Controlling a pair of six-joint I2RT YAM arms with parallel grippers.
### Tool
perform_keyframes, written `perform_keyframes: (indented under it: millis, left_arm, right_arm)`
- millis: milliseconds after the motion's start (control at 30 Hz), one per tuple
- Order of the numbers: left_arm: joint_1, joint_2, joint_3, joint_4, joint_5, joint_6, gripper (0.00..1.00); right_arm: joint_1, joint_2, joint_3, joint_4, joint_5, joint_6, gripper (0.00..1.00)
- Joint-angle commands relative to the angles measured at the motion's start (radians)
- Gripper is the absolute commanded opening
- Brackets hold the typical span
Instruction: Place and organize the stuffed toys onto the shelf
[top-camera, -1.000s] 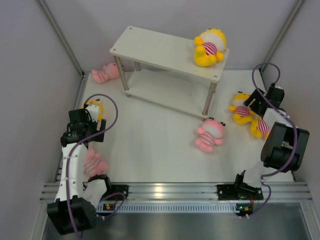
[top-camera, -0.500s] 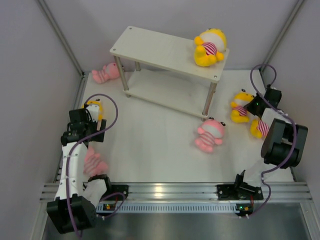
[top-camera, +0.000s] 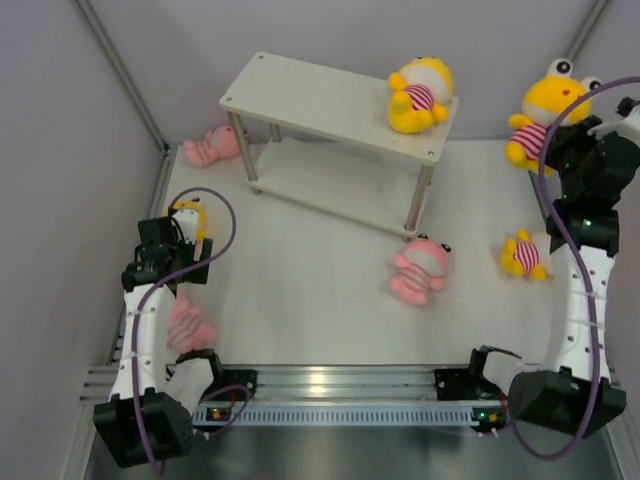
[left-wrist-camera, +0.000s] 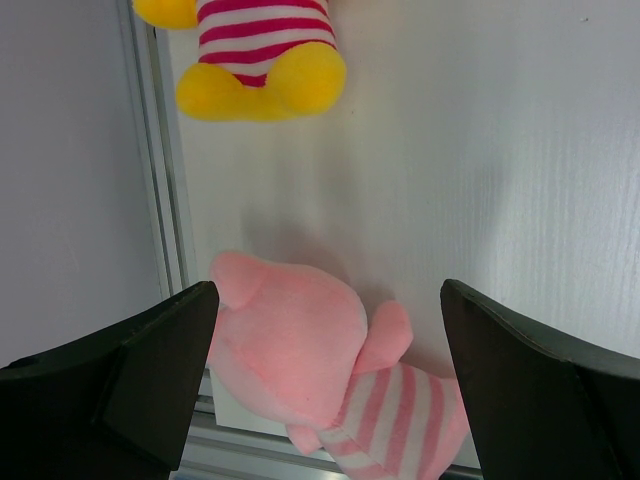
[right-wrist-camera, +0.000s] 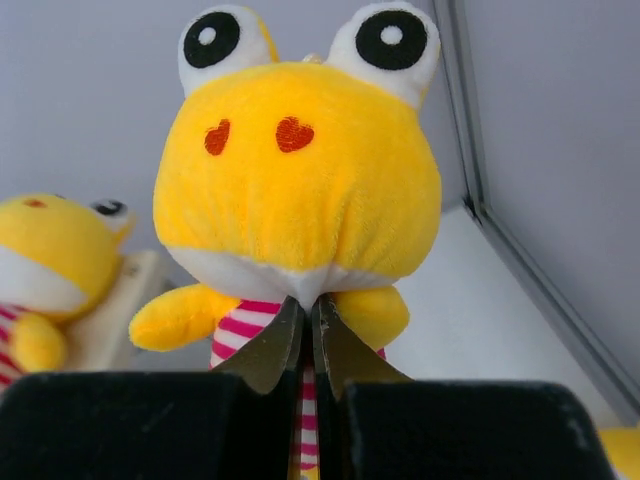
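Note:
My right gripper (top-camera: 560, 140) is shut on a yellow toy (top-camera: 543, 112) and holds it high in the air at the far right; in the right wrist view the toy (right-wrist-camera: 295, 190) faces the camera, pinched at the neck between the fingers (right-wrist-camera: 270, 345). One yellow toy (top-camera: 420, 95) lies on the right end of the shelf (top-camera: 320, 100) top board. My left gripper (top-camera: 165, 262) is open above a pink toy (left-wrist-camera: 300, 350) lying by the left rail, with a yellow toy (left-wrist-camera: 260, 60) just beyond it. Other toys lie on the table: pink (top-camera: 420, 270), pink (top-camera: 210, 147), yellow (top-camera: 525, 254).
The shelf's lower board (top-camera: 330, 180) holds nothing. Grey walls close in on the left, back and right. A metal rail (top-camera: 350, 380) runs along the near edge between the arm bases.
My right gripper closed on a yellow toy at the right of the table and lifted it high toward the back right. The left arm has not moved.

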Motion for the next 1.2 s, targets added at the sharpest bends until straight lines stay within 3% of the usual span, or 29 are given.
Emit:
perform_keyframes:
  millis: [0,133,167,500,833,1000,1167]
  left_arm:
    - [0.003,-0.009,0.036,-0.001,0.005,0.007,0.99]
    - [0.004,-0.015,0.033,-0.001,0.005,0.004,0.99]
    - [0.003,-0.018,0.033,-0.001,0.004,0.002,0.99]
    - [0.003,-0.027,0.028,-0.003,-0.001,0.002,0.99]
    - [0.003,-0.030,0.019,-0.003,0.004,0.009,0.99]
    - [0.003,-0.032,0.016,-0.003,0.004,0.010,0.99]
    - [0.003,-0.034,0.016,-0.003,-0.004,0.012,0.99]
  right_arm:
    - [0.065,-0.070,0.169,-0.013,0.046,0.012,0.00]
    - [0.229,-0.058,0.281,0.046,0.048,0.035,0.00]
    - [0.334,-0.043,0.328,0.053,0.052,0.037,0.00]
    - [0.822,0.337,0.687,0.070,0.256,-0.072,0.00]
    - [0.901,0.578,0.870,0.129,0.385,0.037,0.00]
    - [0.918,0.615,0.855,0.129,0.433,0.083,0.00]
    - [0.927,0.574,0.698,0.218,0.468,0.127,0.00]
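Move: The right hand already holds a yellow toy at the neck, its head up. The free spot on the shelf top lies about 36 cm to the left and 8 ahead, some 2 below the hand point. The yellow toy already on the shelf is about 25 cm left, 6 ahead and 3 higher; the pink toy on the table is 16 left, 9 back and 34 lower. From the left hand that free spot is about 22 ahead, 35 right, 21 higher. Keeping its shut grip on the yellow toy's neck, the right hand sweeps some 36 cm left, first rising about 20 cm and drawing back a little, then reaching forward and sinking about 9 cm onto the free stretch of shelf top, past the near side of the toy already there. The wrist swings roughly 30 degrees counter-clockwise and tips the fingers up along the way, and the hand ends nearly still with the toy upright and its feet down at the board, fingers not yet opened. ##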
